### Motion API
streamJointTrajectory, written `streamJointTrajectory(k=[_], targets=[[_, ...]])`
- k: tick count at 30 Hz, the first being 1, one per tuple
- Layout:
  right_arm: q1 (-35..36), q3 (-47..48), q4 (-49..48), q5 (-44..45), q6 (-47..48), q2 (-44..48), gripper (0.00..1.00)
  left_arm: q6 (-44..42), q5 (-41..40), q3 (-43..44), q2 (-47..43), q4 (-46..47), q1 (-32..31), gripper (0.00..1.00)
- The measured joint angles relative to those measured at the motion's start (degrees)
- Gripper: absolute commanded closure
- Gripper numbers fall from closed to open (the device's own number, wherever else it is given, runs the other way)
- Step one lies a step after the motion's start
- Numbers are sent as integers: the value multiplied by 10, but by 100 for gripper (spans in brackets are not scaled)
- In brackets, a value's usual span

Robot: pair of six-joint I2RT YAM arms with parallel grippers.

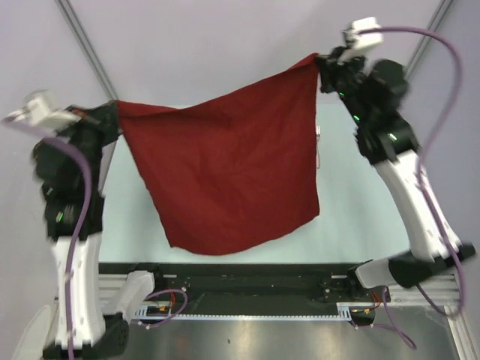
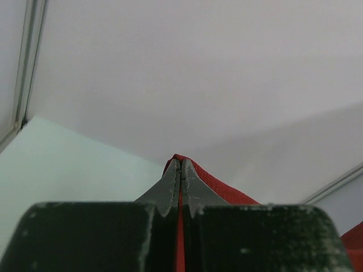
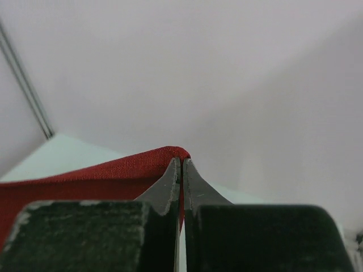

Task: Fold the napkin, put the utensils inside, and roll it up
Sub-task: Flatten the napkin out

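The dark red napkin (image 1: pixel 225 169) hangs spread in the air above the table, held by its two upper corners. My left gripper (image 1: pixel 115 112) is shut on the left corner, and red cloth (image 2: pixel 227 190) shows between and beyond its jaws. My right gripper (image 1: pixel 321 66) is shut on the higher right corner, where the cloth (image 3: pixel 113 170) folds over its tips. The napkin's lower edge dangles free near the table's front. A small silver fork (image 1: pixel 319 146) lies on the table just right of the cloth, mostly hidden behind it.
The pale table top (image 1: pixel 352 217) runs beneath the cloth. A dark rail (image 1: pixel 247 289) with cables and the arm bases lines the near edge. Slanted frame bars (image 1: pixel 86 49) stand at the back left and back right.
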State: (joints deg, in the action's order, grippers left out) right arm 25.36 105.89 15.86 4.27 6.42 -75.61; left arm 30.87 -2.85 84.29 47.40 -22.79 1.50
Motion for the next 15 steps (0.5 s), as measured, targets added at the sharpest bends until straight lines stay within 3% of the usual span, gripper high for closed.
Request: streamJointTrajectory(k=[6, 8, 9, 10, 11, 13, 15], targets=[[-51, -14, -13, -52, -30, -221, 100, -4, 5, -78, 202, 48, 13, 100], [-63, -12, -24, -69, -39, -295, 97, -4, 16, -88, 297, 64, 19, 90], [-69, -1, -29, -79, -43, -337, 82, -4, 20, -89, 331, 71, 20, 81], [-75, 23, -29, -88, -49, -382, 44, -4, 23, -87, 373, 76, 21, 48], [-81, 62, -27, -99, -55, -438, 31, -7, 27, -78, 410, 78, 22, 33], [-91, 185, 1, -120, -64, -547, 6, -11, 35, -45, 484, 71, 24, 21], [-103, 326, 25, -143, -74, -660, 3, -10, 35, 3, 549, 53, 25, 17]])
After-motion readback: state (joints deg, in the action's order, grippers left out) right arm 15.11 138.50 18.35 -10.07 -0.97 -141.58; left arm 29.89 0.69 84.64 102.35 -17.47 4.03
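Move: The left hand pinches the napkin's far left corner. Its landing spot on the table is roughly 33 cm ahead, straight in line and 52 cm below; the lower left corner hangs about 15 cm back, 9 right and 45 down. The right hand's landing spot is some 34 cm ahead, 7 left, 56 down; the lower right corner hangs about 12 back, 4 right, 46 down, and the fork lies 19 ahead, 7 right, 56 down. Still pinching the napkin's two far corners, both hands fling them down and forward towards the far part of the table, the left about 35 cm down and 26 cm out, the right slightly farther on both counts. The fingers tip steeply downward on the way and open only near the end, letting the corners go while still above the table. ##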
